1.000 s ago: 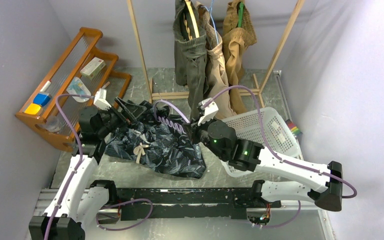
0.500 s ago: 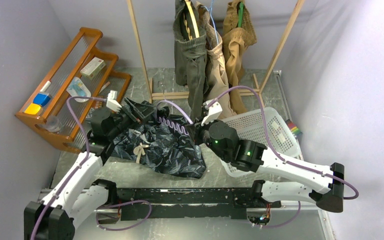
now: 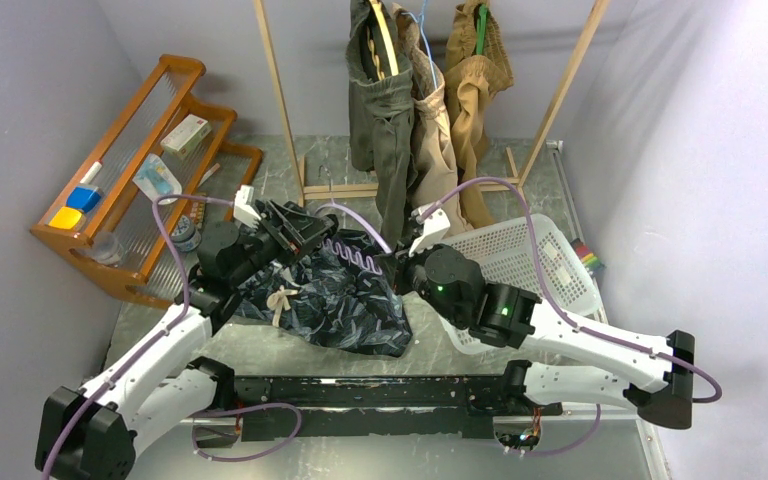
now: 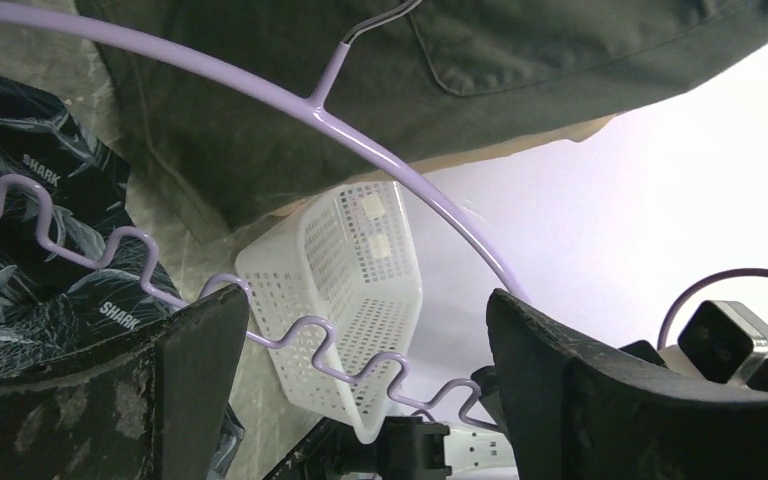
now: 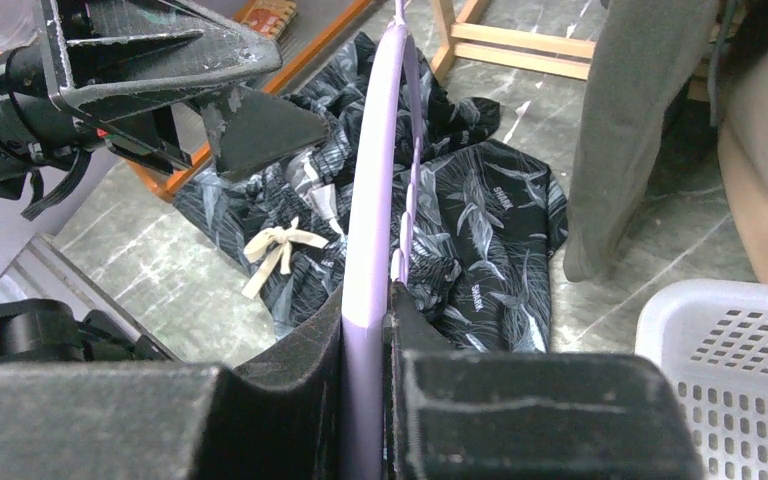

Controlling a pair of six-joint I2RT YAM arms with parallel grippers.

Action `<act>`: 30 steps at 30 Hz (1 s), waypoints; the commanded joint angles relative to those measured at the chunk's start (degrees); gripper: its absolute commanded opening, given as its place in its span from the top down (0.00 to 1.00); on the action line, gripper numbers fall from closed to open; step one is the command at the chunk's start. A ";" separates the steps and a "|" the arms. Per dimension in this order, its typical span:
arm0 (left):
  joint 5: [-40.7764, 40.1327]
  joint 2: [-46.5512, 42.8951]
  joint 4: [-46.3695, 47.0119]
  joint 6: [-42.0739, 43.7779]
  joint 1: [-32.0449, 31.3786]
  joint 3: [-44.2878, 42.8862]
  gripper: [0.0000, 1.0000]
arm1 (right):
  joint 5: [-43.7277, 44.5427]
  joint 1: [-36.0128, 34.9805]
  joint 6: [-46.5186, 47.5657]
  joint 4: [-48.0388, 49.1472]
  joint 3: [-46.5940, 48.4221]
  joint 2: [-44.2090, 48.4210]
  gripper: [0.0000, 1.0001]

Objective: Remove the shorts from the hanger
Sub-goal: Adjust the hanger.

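Observation:
The dark navy leaf-print shorts (image 3: 325,300) lie crumpled on the table. A lilac hanger (image 3: 352,250) with a wavy lower bar stands over them, and my right gripper (image 3: 397,268) is shut on its end. The right wrist view shows the hanger (image 5: 375,200) pinched between the jaws of my right gripper (image 5: 365,330), above the navy shorts (image 5: 480,230). My left gripper (image 3: 305,225) is open at the hanger's other end. Seen from the left wrist, the wavy bar (image 4: 300,335) crosses the gap of that gripper (image 4: 360,390), untouched. Olive shorts (image 3: 380,110), beige shorts (image 3: 438,140) and tan-brown shorts (image 3: 475,70) hang on the rail.
A white perforated basket (image 3: 540,255) stands at the right, behind my right arm. A wooden shelf rack (image 3: 140,150) with small items leans along the left wall. The wooden clothes rail's legs (image 3: 280,100) stand behind the shorts.
My left arm has swung right and forward, bringing its open gripper up to the hanger's left end. The right gripper has kept hold of the hanger and shifted slightly right.

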State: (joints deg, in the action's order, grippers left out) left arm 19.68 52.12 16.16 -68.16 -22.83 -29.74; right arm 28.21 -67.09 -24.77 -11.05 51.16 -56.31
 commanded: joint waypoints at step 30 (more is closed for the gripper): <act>-4.84 12.93 22.46 -11.95 -4.00 -1.31 0.60 | -14.02 -0.24 11.93 -0.78 -4.37 1.03 1.00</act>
State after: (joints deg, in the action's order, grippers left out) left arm 17.61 65.60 36.38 -80.93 -25.78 -29.95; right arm 19.92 -66.94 -13.61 -6.28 48.69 -56.73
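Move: Level with the left hand's open fingers, the hanger's middle, at the hook's neck, lies about 4 cm ahead and 2 cm to the right. The removed black shorts lie heaped roughly 22 cm below, about 8 cm back and 3 cm to the left; the hanging olive shorts are some 15 cm ahead and 12 cm right, about 5 cm higher. From the right hand, gripping one end, the hanger's middle is about 11 cm ahead, 11 cm left and 3 cm lower. Reaching forward and right about 4 cm in all, the left hand brings its open fingers around the hanger's top bar, dipping slightly and then rising, its left side rolling down some 12 degrees; late on, the fingers close to about half open. The right hand keeps its grip on the hanger's end, eases it 1.5 cm left and a little back and down, and turns it counter-clockwise some 10 degrees. ##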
